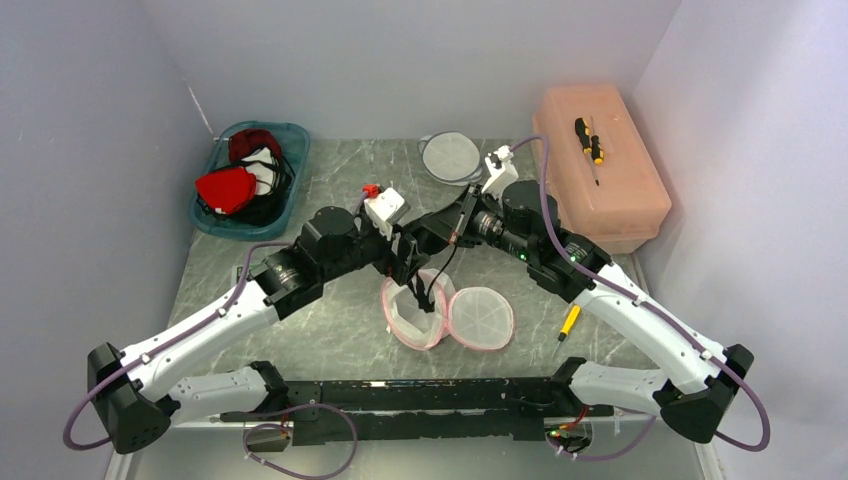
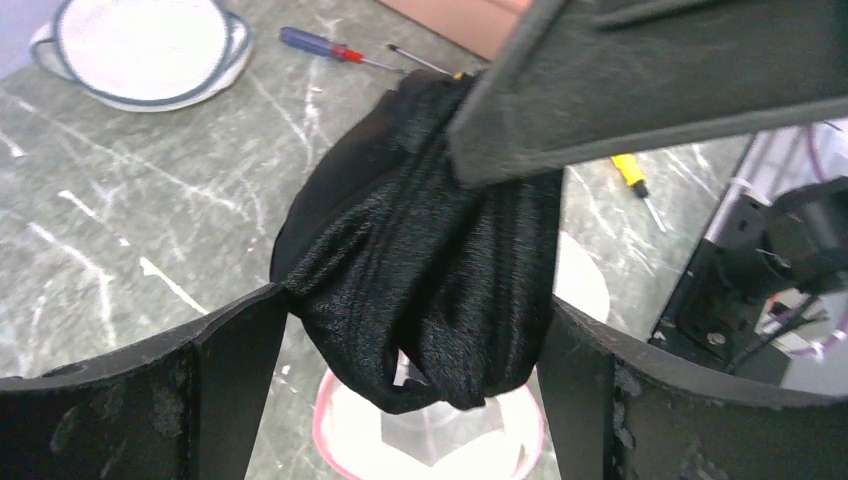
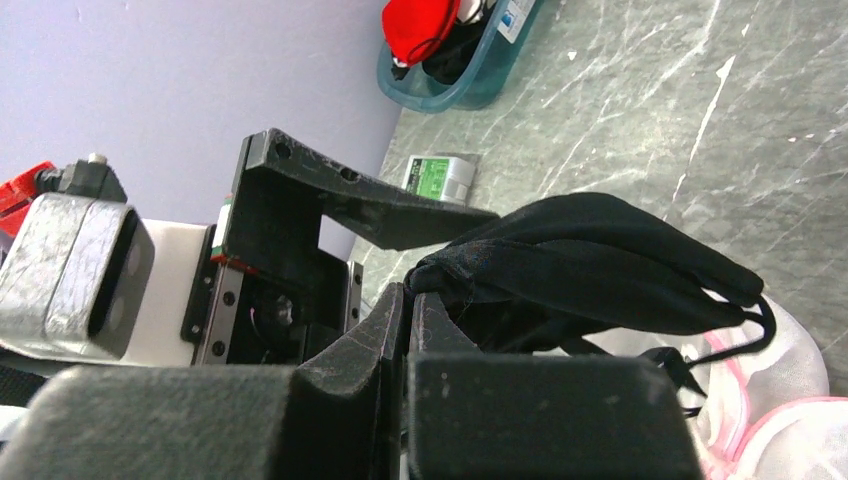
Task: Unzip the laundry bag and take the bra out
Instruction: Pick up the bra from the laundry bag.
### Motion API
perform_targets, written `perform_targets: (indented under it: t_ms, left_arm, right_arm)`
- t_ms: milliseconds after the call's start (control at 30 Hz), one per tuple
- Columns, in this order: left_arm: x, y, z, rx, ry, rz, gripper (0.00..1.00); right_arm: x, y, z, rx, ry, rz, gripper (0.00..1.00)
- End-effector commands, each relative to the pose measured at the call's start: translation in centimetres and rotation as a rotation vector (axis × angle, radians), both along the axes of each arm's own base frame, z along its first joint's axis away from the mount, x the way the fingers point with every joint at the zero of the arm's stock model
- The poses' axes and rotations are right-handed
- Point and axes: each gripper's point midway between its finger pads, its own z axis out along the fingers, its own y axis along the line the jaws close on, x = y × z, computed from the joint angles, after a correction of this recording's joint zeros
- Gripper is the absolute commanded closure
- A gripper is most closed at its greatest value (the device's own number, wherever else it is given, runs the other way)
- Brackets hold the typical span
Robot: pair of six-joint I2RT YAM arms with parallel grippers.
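The black bra (image 2: 420, 250) hangs bunched above the open laundry bag (image 1: 415, 318), a white mesh pouch with pink trim whose round flap (image 1: 482, 318) lies folded out to the right. My right gripper (image 3: 410, 292) is shut on an edge of the bra (image 3: 590, 265) and holds it up. My left gripper (image 2: 415, 310) is open, and its two fingers (image 2: 235, 360) stand on either side of the hanging fabric. In the top view the two grippers, left (image 1: 410, 262) and right (image 1: 440, 232), meet just over the bag. The bag (image 2: 430, 435) shows below the bra.
A teal bin (image 1: 290, 150) of red and black garments sits back left. A grey-trimmed round mesh bag (image 1: 452, 157) lies at the back centre. A pink box (image 1: 600, 190) with a screwdriver on top stands back right. A yellow screwdriver (image 1: 568, 322) lies right of the bag.
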Motion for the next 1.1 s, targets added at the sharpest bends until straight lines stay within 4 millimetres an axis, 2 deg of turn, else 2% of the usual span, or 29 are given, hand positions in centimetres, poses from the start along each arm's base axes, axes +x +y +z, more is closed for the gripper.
perform_targets:
  t_ms: [0, 67, 167, 300, 367, 433, 467, 500, 567, 667, 800, 933, 1033, 1067]
  left_arm:
    - [2.0, 0.7, 2.1, -0.014, -0.077, 0.102, 0.05]
    - [2.6, 0.9, 1.9, -0.002, -0.081, 0.130, 0.06]
    - [3.0, 0.7, 1.6, 0.015, -0.081, 0.139, 0.23]
    - [2.9, 0.0, 1.5, 0.008, -0.079, 0.109, 0.52]
    - [2.7, -0.3, 1.7, -0.004, -0.081, 0.088, 0.71]
    - [2.5, -0.4, 1.9, -0.011, -0.081, 0.079, 0.93]
    - [2.4, -0.3, 2.1, -0.017, -0.085, 0.079, 0.97]
    - [2.3, -0.2, 2.4, -0.023, -0.092, 0.079, 0.97]
    - [2.3, 0.1, 3.1, -0.043, -0.106, 0.093, 0.97]
    - [2.5, 0.8, 4.7, -0.067, -0.131, 0.129, 0.97]
    - [3.6, 2.5, 6.9, -0.054, -0.165, 0.231, 0.97]
    - [6.0, 5.3, 10.3, -0.020, -0.221, 0.421, 0.97]
    - [8.3, 7.2, 13.3, 0.019, -0.240, 0.530, 0.97]
    - [9.4, 8.2, 15.2, 0.003, -0.244, 0.572, 0.97]
  right_arm:
    - [-0.2, -0.1, 3.7, 0.090, -0.068, 0.003, 1.00]
    - [-0.3, -0.1, 3.6, 0.089, -0.064, 0.008, 1.00]
    - [-0.5, 0.0, 3.5, 0.095, -0.061, 0.019, 1.00]
    - [-0.8, 0.1, 3.4, 0.096, -0.061, 0.037, 1.00]
    - [-1.1, 0.3, 3.5, 0.097, -0.068, 0.059, 1.00]
    - [-1.5, 0.4, 3.6, 0.105, -0.080, 0.082, 1.00]
    - [-1.8, 0.5, 3.7, 0.105, -0.090, 0.096, 1.00]
    - [-1.9, 0.4, 3.9, 0.104, -0.103, 0.105, 0.92]
    - [-2.5, 0.2, 4.3, 0.086, -0.130, 0.133, 0.49]
    - [-3.4, -0.6, 5.3, 0.045, -0.173, 0.159, 0.03]
    - [-4.6, -3.2, 7.5, -0.030, -0.277, 0.146, 0.00]
    - [-6.5, -7.0, 10.4, -0.074, -0.453, 0.108, 0.00]
    - [-7.7, -9.0, 10.6, -0.079, -0.557, 0.081, 0.00]
    - [-8.0, -9.5, 10.3, -0.070, -0.579, 0.069, 0.00]
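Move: The black bra, still pinched in the right fingertips, bunches about 3 cm ahead of and 3 cm to the right of the left hand, at about its height, between its open fingers. From the right hand, the bra's body lies some 3 cm left, 1 cm ahead and 4 cm below. The open laundry bag stands almost straight under the left hand, about 22 cm down, its lid some 16 cm to the right of that hand, 3 cm back and 27 cm below. The left fingers shut on the bra while easing about 2.5 cm forward and slightly down, the right hand keeping its pinch almost still. Then the right fingers open wide and that hand backs off up, back and to its right, tipping upward some 25 degrees; the left lifts the bra about 10 cm, going forward and left, swinging counter-clockwise. ##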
